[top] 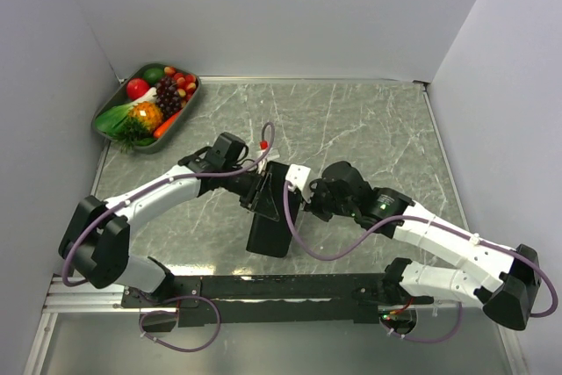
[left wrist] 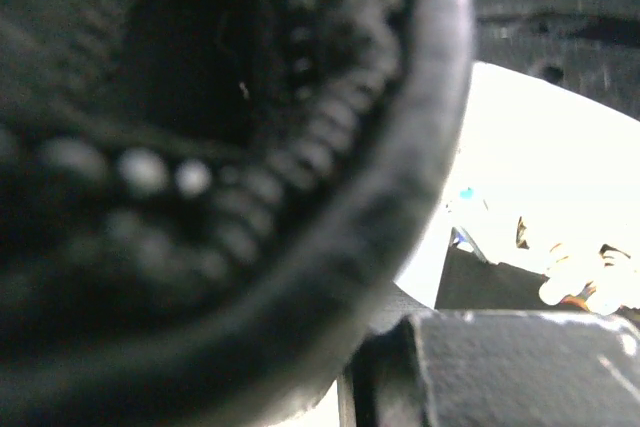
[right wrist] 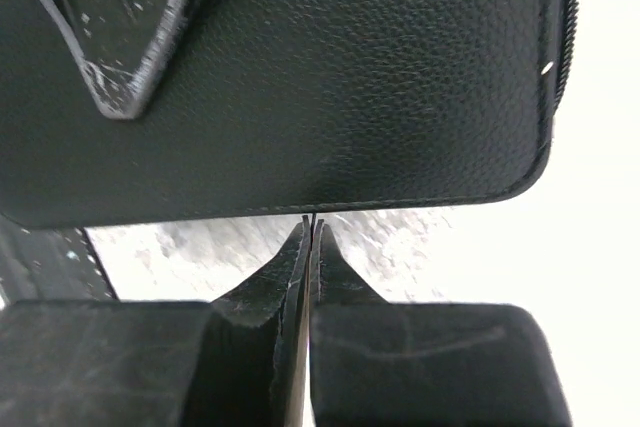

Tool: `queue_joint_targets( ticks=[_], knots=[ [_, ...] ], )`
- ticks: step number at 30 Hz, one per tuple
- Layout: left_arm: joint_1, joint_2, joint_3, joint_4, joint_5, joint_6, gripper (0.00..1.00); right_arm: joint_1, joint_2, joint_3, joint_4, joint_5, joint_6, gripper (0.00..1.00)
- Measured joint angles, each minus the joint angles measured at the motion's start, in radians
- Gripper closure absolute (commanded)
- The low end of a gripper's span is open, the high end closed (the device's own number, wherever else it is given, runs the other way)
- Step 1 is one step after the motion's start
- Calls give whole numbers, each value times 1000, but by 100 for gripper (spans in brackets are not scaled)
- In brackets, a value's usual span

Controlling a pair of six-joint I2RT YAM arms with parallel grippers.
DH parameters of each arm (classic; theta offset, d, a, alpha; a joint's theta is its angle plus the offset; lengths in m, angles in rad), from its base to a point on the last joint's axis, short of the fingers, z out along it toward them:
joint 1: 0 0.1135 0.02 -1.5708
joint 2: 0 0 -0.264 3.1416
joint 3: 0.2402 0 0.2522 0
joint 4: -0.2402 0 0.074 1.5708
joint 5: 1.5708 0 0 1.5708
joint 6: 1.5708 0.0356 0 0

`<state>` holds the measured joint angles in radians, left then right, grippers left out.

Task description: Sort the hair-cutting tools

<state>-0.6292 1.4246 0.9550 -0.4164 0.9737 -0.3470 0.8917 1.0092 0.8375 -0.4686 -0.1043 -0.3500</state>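
Observation:
A black grained pouch [top: 274, 226] is held up above the middle of the marble table by my left gripper, between both arms. My left gripper [top: 262, 191] is at its upper left edge. The left wrist view is filled by the pouch's blurred zipper rim [left wrist: 330, 197], which runs down to one finger [left wrist: 520, 367], so the gripper appears shut on that edge. My right gripper [top: 303, 192] is shut and empty, its fingertips [right wrist: 311, 225] meeting just below the pouch's stitched edge [right wrist: 330, 97]. A finger of my left gripper shows at the upper left of that view. The hair-cutting tools are hidden.
A grey tray [top: 105, 110] of toy fruit and vegetables sits at the back left corner. White walls close in the table on three sides. A black mounting rail [top: 281, 287] runs along the near edge, with purple cables looping off both arms.

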Motion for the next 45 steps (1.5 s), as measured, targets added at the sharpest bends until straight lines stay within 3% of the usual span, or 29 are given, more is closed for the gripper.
queue_joint_targets(
  ticks=[12, 28, 37, 45],
  knots=[
    [-83, 3, -19, -63, 86, 81, 99, -9, -131, 2, -36, 140, -150, 100],
    [-244, 80, 28, -138, 111, 153, 99, -11, -184, 2, -92, -68, -229, 100],
    [-251, 98, 67, -170, 115, 147, 99, -22, -133, 31, -35, -121, -198, 100],
    [-251, 148, 76, -98, 124, 97, 99, -46, -119, 31, -37, -117, -142, 100]
  ],
)
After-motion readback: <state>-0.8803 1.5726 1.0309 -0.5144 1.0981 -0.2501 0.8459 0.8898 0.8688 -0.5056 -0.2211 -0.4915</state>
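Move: My left hand already grips the raised black case by its left side, the case's middle about 2 cm to its right and nearly level with it. The zipper edge at my shut right fingertips is some 7 cm to the right of my left hand and 2 cm farther out. The table's front edge lies about 13 cm back and well below. From my right hand, the case's middle is roughly 5 cm left and 2 cm back. I draw the held case back about 9 cm towards the table's front edge with my left hand, swinging it some 20 degrees clockwise and keeping my grip. My right hand, fingers still shut at the zipper edge, rises about 4 cm while it swings 3 cm right and tips its fingers up, then comes most of the way back left. ##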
